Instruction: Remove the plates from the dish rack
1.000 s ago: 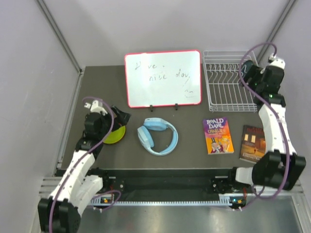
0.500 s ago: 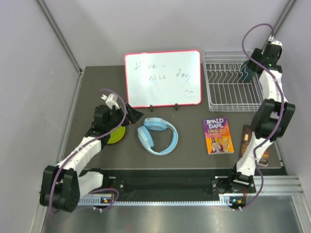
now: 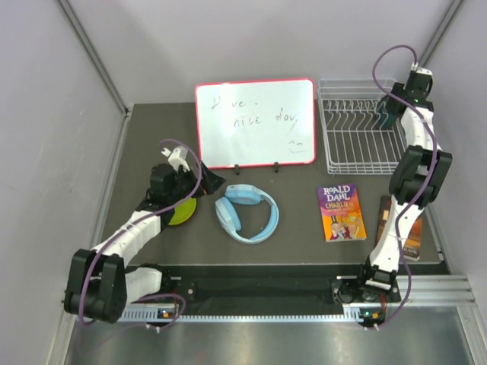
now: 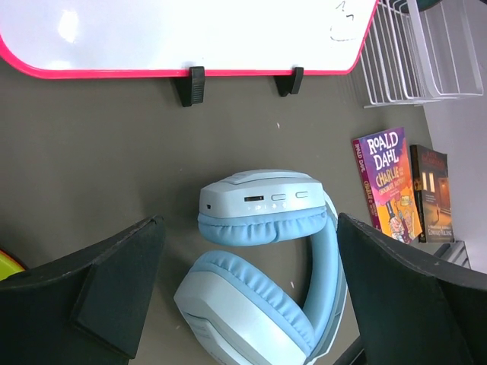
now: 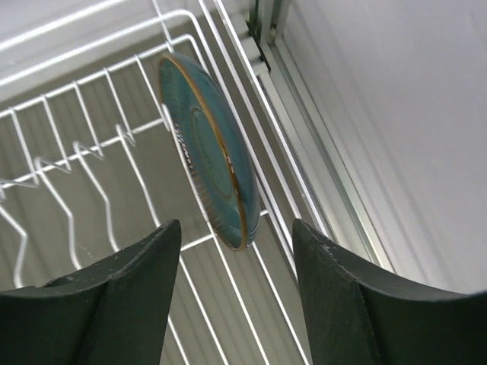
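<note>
The white wire dish rack (image 3: 356, 129) stands at the back right. One dark green plate (image 5: 205, 148) stands on edge between the prongs at the rack's right end. My right gripper (image 5: 236, 228) hangs open over it, one finger on each side of the plate's lower rim, with a gap on both sides. A yellow-green plate (image 3: 183, 212) lies flat on the table at the left, partly under my left arm. My left gripper (image 4: 249, 220) is open above the headphones and holds nothing.
Blue headphones (image 3: 246, 213) lie mid-table, in front of the red-framed whiteboard (image 3: 255, 122). Two books (image 3: 341, 211) (image 3: 402, 228) lie in front of the rack. A grey wall and its metal rail (image 5: 319, 152) run close along the rack's right side.
My right arm has reached farther back over the rack's right end and its jaws have narrowed around the plate. My left gripper has moved right, from over the yellow-green plate toward the headphones.
</note>
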### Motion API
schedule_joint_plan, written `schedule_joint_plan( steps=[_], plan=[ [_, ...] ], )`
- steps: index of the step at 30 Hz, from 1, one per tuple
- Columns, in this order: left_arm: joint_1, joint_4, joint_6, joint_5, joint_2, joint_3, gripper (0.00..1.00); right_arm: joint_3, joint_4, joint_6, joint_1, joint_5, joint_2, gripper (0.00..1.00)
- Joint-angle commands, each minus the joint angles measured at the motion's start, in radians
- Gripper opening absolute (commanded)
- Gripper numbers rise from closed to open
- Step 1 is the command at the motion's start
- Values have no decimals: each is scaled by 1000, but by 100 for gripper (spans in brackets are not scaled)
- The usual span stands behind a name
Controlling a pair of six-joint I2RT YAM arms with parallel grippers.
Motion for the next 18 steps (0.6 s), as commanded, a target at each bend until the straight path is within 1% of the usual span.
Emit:
schedule_joint_plan(
  steps=[1,6,7,8,10,12,14,16,18],
  plan=[
    [-4,57,28,-7,7,10,99,51,11,-21,-23,14,29,58],
    [-4,53,35,-18,18,10,99,81,11,-15,-27,3,74,56],
    [-4,53,36,-18,23,12,99,89,6,-15,-28,0,84,49],
    [-4,53,36,-21,24,12,99,97,3,-18,-28,-6,92,46],
    [-4,53,39,-24,32,12,99,117,-1,-18,-28,-6,117,44],
    [-2,53,41,-24,38,10,99,126,-3,-22,-30,-15,133,39],
    [-4,54,44,-26,43,9,99,134,0,-25,-33,-21,146,39],
    [-4,54,48,-29,49,6,99,141,2,-35,-33,-32,153,30],
    [-4,57,50,-32,53,6,99,141,11,-38,-33,-35,156,27]
  ],
)
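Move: The dark green plate stands on edge in the rack, roughly 4 cm ahead of the right hand, about 1 cm to its right and some 7 cm lower, with its near rim closest to the fingers. The rack's middle lies about 6 cm to the right hand's left, 2 cm back and 9 cm down; the Roald Dahl book is some 34 cm back, 23 cm left and 16 cm down. From the left hand the plate is roughly 31 cm ahead, 66 cm right and 5 cm lower. The right fingers come to straddle the dark green plate's near rim, one pad on each side, and narrow from over half open to about a third; a full pinch can't yet be seen. The right hand gets there by sinking about 5 cm into the rack, easing slightly right and forward with hardly any wrist turn. ##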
